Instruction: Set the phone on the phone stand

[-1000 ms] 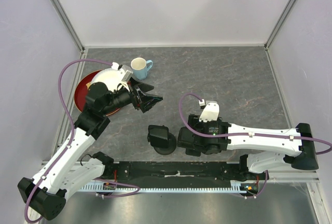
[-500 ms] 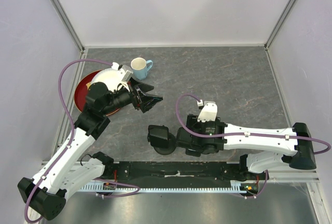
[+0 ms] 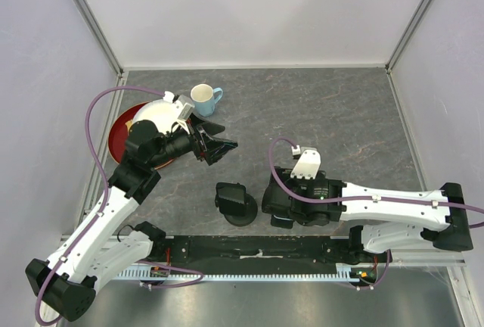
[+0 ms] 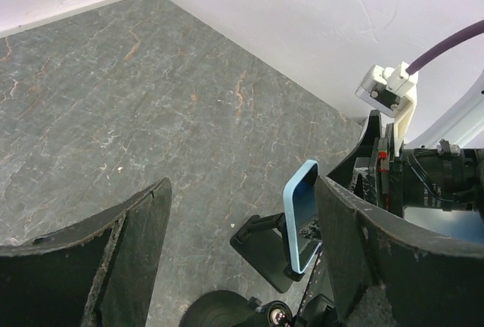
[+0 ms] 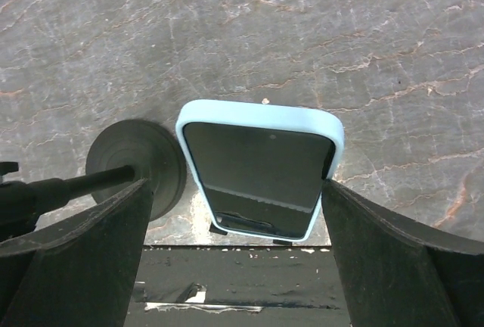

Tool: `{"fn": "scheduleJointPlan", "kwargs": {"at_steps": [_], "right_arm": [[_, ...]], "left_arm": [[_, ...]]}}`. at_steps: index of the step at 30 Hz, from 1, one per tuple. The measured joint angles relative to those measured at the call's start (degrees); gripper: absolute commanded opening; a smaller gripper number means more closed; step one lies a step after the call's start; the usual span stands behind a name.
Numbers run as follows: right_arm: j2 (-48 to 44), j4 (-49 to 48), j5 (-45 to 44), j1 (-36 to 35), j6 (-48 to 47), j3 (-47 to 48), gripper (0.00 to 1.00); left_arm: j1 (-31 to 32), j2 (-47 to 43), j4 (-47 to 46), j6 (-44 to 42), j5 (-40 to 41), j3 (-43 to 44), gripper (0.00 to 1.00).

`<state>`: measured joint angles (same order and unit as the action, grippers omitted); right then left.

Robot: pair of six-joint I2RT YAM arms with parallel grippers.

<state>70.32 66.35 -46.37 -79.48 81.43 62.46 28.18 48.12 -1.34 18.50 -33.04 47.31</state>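
Note:
The phone (image 5: 257, 175), dark-screened in a light blue case, stands tilted on the black phone stand (image 4: 265, 247), its lower edge in the stand's small lips (image 5: 218, 229). My right gripper (image 5: 236, 187) is open and straddles it; the right finger sits at the phone's corner and the left finger stands apart from it. From above, the right gripper (image 3: 281, 207) hides the phone. My left gripper (image 3: 219, 145) hovers open and empty to the upper left; its wrist view shows the phone (image 4: 300, 217) beyond the right finger, with the gripper (image 4: 242, 185) holding nothing.
A black object on a round base (image 3: 234, 204) stands just left of the phone, its disc (image 5: 136, 164) close to my right gripper's left finger. A blue mug (image 3: 203, 98) and a white dish (image 3: 155, 115) on a red plate (image 3: 119, 134) sit at the back left.
My right gripper's jaws have spread wider off the phone, and the right arm has shifted slightly to the right. The left arm has not moved.

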Motion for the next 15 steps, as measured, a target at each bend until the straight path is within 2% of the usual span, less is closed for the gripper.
{"fn": "scheduleJointPlan", "kwargs": {"at_steps": [10,15], "right_arm": [[-4.0,-3.6,-0.7,0.0,-8.0,0.6,0.98],[-9.4,-3.6,-3.7,0.0,-13.4,3.1,0.98]], "left_arm": [[0.3,0.0,1.0,-0.5,0.7,0.0,0.84],[0.3,-0.4,1.7,-1.0,2.7,0.0,0.86]]}}
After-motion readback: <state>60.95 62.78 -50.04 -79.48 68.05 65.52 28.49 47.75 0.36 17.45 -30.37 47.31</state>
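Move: The phone is already leaning on the phone stand, between my right hand's open fingers: its middle is about 1 cm ahead of, 1 cm right of and 2 cm below the hand point. The phone stand is under it, straight ahead by some 1 cm, 1 cm right and 7 cm down. The black round-base stand is roughly 14 cm to the left, level fore-and-aft and 8 cm lower. From my left hand the phone lies about 22 cm right, 6 cm back and 18 cm down. With the fingers already wide open, I draw my right hand up and away from the phone, slowly at first and then quicker, rising about 6 cm almost straight. Meanwhile the wrist tips the fingers up by some 10 degrees and swings slightly counter-clockwise; the fingers stay open and come clear above the phone. ##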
